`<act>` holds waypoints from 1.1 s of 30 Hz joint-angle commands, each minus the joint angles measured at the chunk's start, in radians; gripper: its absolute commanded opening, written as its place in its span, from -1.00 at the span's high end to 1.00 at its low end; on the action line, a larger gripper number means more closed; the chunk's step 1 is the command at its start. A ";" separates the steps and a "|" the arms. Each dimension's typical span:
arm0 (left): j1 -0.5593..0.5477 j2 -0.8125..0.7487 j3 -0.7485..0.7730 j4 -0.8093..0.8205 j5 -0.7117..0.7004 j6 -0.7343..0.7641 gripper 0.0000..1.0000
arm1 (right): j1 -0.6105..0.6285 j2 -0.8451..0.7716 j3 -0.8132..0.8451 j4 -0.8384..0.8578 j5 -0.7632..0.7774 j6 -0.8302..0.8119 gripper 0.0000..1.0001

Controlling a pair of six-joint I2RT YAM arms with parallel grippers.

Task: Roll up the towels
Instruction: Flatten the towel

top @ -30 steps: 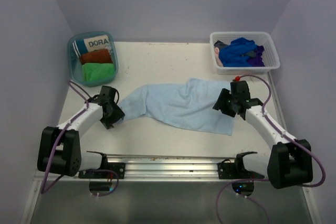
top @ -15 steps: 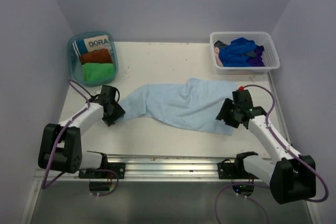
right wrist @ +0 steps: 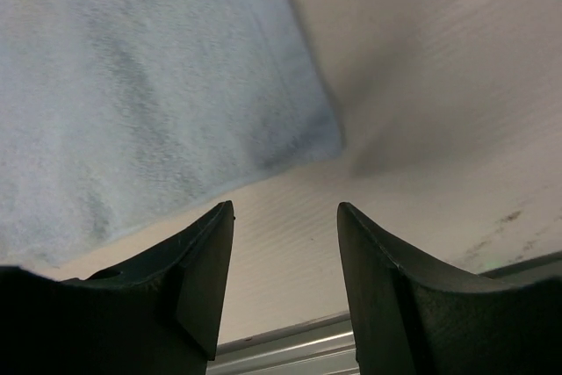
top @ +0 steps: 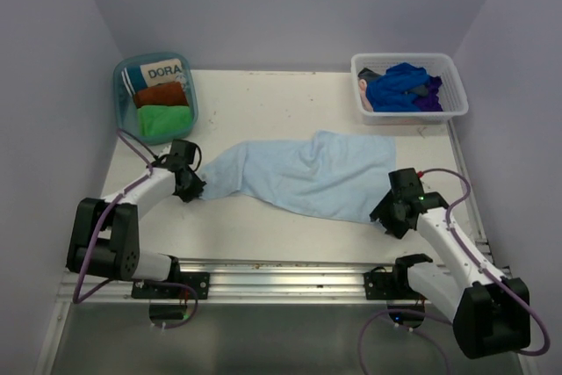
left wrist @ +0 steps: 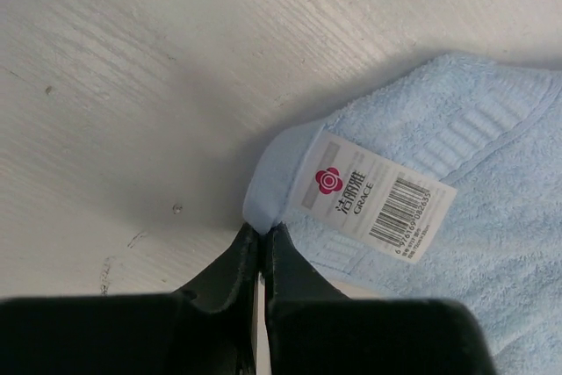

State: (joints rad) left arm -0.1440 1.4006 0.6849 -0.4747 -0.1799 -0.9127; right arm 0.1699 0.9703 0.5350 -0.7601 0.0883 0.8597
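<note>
A light blue towel [top: 307, 177] lies spread and rumpled across the middle of the table. My left gripper [top: 195, 189] is shut on its left corner; in the left wrist view the jaws [left wrist: 262, 230] pinch the folded edge just below a white barcode label [left wrist: 378, 199]. The right gripper [top: 386, 217] hovers open at the towel's near right corner, its fingers apart over bare table [right wrist: 285, 212], with the corner of the towel [right wrist: 149, 85] just ahead of them. Rolled rust-brown [top: 162, 94] and green [top: 165, 120] towels sit in a teal bin.
The teal bin [top: 118, 94] at the back left also holds a white-and-teal "DORA" item [top: 162, 70]. A white basket [top: 457, 111] at the back right holds dark blue [top: 399, 85] and purple [top: 430, 103] towels. A metal rail [top: 281, 274] runs along the near edge.
The left gripper has gone from open to shut on the towel's left corner. The right arm drew back off the towel toward the near edge, to its near right corner.
</note>
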 commanded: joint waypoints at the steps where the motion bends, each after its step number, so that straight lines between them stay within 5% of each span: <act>1: 0.006 -0.029 0.039 -0.004 -0.039 0.018 1.00 | -0.001 -0.062 -0.032 -0.105 0.108 0.171 -0.08; 6: 0.007 -0.046 0.064 -0.021 -0.043 0.035 1.00 | -0.010 -0.105 -0.044 -0.027 0.166 0.151 -0.16; 16: 0.007 -0.048 0.070 -0.019 -0.015 0.044 1.00 | -0.043 0.080 -0.095 0.182 0.051 0.122 -0.08; 20: 0.007 -0.048 0.070 -0.015 -0.004 0.043 1.00 | -0.043 0.073 -0.127 0.220 0.088 0.121 0.36; 21: 0.007 -0.049 0.071 -0.015 -0.001 0.043 1.00 | -0.043 0.071 -0.127 0.225 0.106 0.119 0.70; 23: 0.007 -0.052 0.085 -0.022 0.002 0.047 1.00 | -0.044 0.067 -0.112 0.231 0.116 0.107 0.96; 33: 0.011 -0.126 0.277 -0.110 0.028 0.124 1.00 | -0.044 -0.021 0.192 0.156 0.255 -0.011 1.00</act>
State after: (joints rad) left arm -0.1440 1.3239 0.8642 -0.5678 -0.1638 -0.8406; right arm 0.1299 0.9966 0.5793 -0.6186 0.2443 0.9028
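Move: The right hand is open just above the towel's near right corner, which lies about 2 cm ahead, 2 cm to the right and 3 cm below; the towel's middle is some 13 cm ahead and 20 cm to that hand's left, also about 3 cm below. The left hand already grips the tagged left corner; from it the near right corner lies about 48 cm to the right and 7 cm back, and the green roll about 18 cm ahead and 9 cm left. The right hand eases back a little, then slips right, down and forward onto the towel's near right corner, turning some 10 degrees clockwise, pinches it shut and at once lifts it forward and up by about 4 cm. The left hand keeps its grip on the tagged corner, rises slightly and pauses while the other closes, then lifts along with it, ending about 7 cm higher and 4 cm farther forward, fingers tilting outward. ##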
